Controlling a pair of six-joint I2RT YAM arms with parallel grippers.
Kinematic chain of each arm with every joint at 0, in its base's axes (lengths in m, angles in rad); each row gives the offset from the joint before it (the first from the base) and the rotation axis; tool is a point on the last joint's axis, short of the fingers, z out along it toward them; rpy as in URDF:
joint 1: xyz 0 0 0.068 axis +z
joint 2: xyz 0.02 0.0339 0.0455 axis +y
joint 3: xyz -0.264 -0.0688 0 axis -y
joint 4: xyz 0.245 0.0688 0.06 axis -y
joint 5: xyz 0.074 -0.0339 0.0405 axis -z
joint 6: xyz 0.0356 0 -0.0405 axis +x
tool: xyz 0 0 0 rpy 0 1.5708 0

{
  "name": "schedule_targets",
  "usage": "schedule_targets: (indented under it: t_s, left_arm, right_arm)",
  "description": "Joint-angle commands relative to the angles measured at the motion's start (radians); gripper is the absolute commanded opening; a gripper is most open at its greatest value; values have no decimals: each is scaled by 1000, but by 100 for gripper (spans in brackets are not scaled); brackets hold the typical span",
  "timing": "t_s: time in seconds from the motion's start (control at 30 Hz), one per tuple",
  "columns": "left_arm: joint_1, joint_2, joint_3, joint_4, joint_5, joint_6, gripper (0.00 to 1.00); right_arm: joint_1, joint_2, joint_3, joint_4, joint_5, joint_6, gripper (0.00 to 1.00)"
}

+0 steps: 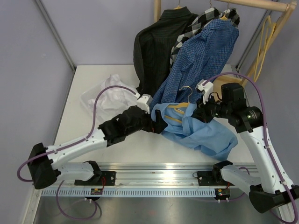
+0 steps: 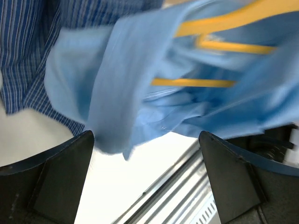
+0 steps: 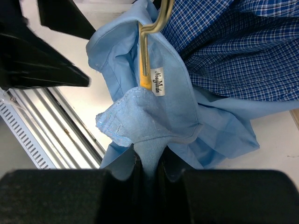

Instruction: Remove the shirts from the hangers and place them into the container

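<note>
The plain light blue shirt (image 1: 205,135) is held up off the table by my right gripper, with a yellow hanger (image 1: 180,112) still inside its collar. My right gripper (image 3: 149,161) is shut on a fold of this shirt (image 3: 154,116) just below the collar, under the hanger's metal hook (image 3: 152,28). My left gripper (image 2: 145,137) is open at the shirt's left edge (image 2: 140,93), and the shirt's fabric lies between its fingers (image 2: 60,177). The white container (image 1: 89,100) stands at the left with a white shirt (image 1: 114,95) in it. The black pinstriped (image 1: 154,46), large check (image 1: 201,23) and dark blue check (image 1: 201,65) shirts hang from the rail.
The wooden rail (image 1: 252,4) crosses the back right, and empty yellow hangers (image 1: 266,32) hang by its right post. The dark blue check shirt drapes down onto the light blue one. A metal track (image 1: 159,172) runs along the table's near edge.
</note>
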Motion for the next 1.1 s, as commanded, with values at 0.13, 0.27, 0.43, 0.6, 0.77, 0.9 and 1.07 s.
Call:
schedule_targets:
  t_s: [0.13, 0.27, 0.43, 0.6, 0.77, 0.9, 1.07]
  left_arm:
    - [-31, 126, 0, 128, -291, -127, 77]
    - [-33, 134, -3, 158, -344, -104, 42]
    - [-33, 100, 3, 135, -424, -14, 0]
    - [-33, 28, 58, -82, -611, 153, 0]
    - [-33, -55, 164, -283, -682, 232, 0]
    - [-33, -40, 228, -419, -622, 250, 0]
    - [-31, 40, 215, -510, -714, 292, 0]
  right_arm:
    - [-25, -58, -9, 76, -31, 35, 0]
    - [-30, -84, -28, 74, -26, 18, 0]
    - [-29, -111, -35, 35, -22, -48, 0]
    - [-32, -147, 9, -45, 76, -261, 0]
    - [-32, -165, 29, -120, 26, -405, 0]
    - [-30, -154, 25, -165, -112, -448, 0]
    - [-30, -161, 121, -229, -206, -531, 0]
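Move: The left hand, open and empty, has the light blue shirt's loose left shoulder about 4 cm straight ahead and 4 cm below; the right hand, already gripping the shirt's other side, has that shoulder some 18 cm to its left, 1 cm back and 6 cm lower. From the left hand, the hanger inside lies about 8 cm right and 6 cm ahead, the checked shirt's hem 12 cm straight ahead, and the white shirt in the container 28 cm left and 12 cm ahead. The left fingers pinch the blue shirt's loose left shoulder after dipping down and forward some 4 cm each, then carry the cloth about 9 cm left and up towards the container side, rolling the hand's left side up and turning counter-clockwise. The right hand keeps its grip and draws back about 5 cm, rising slightly while its fingertips tilt up and swing some 20 degrees counter-clockwise. ##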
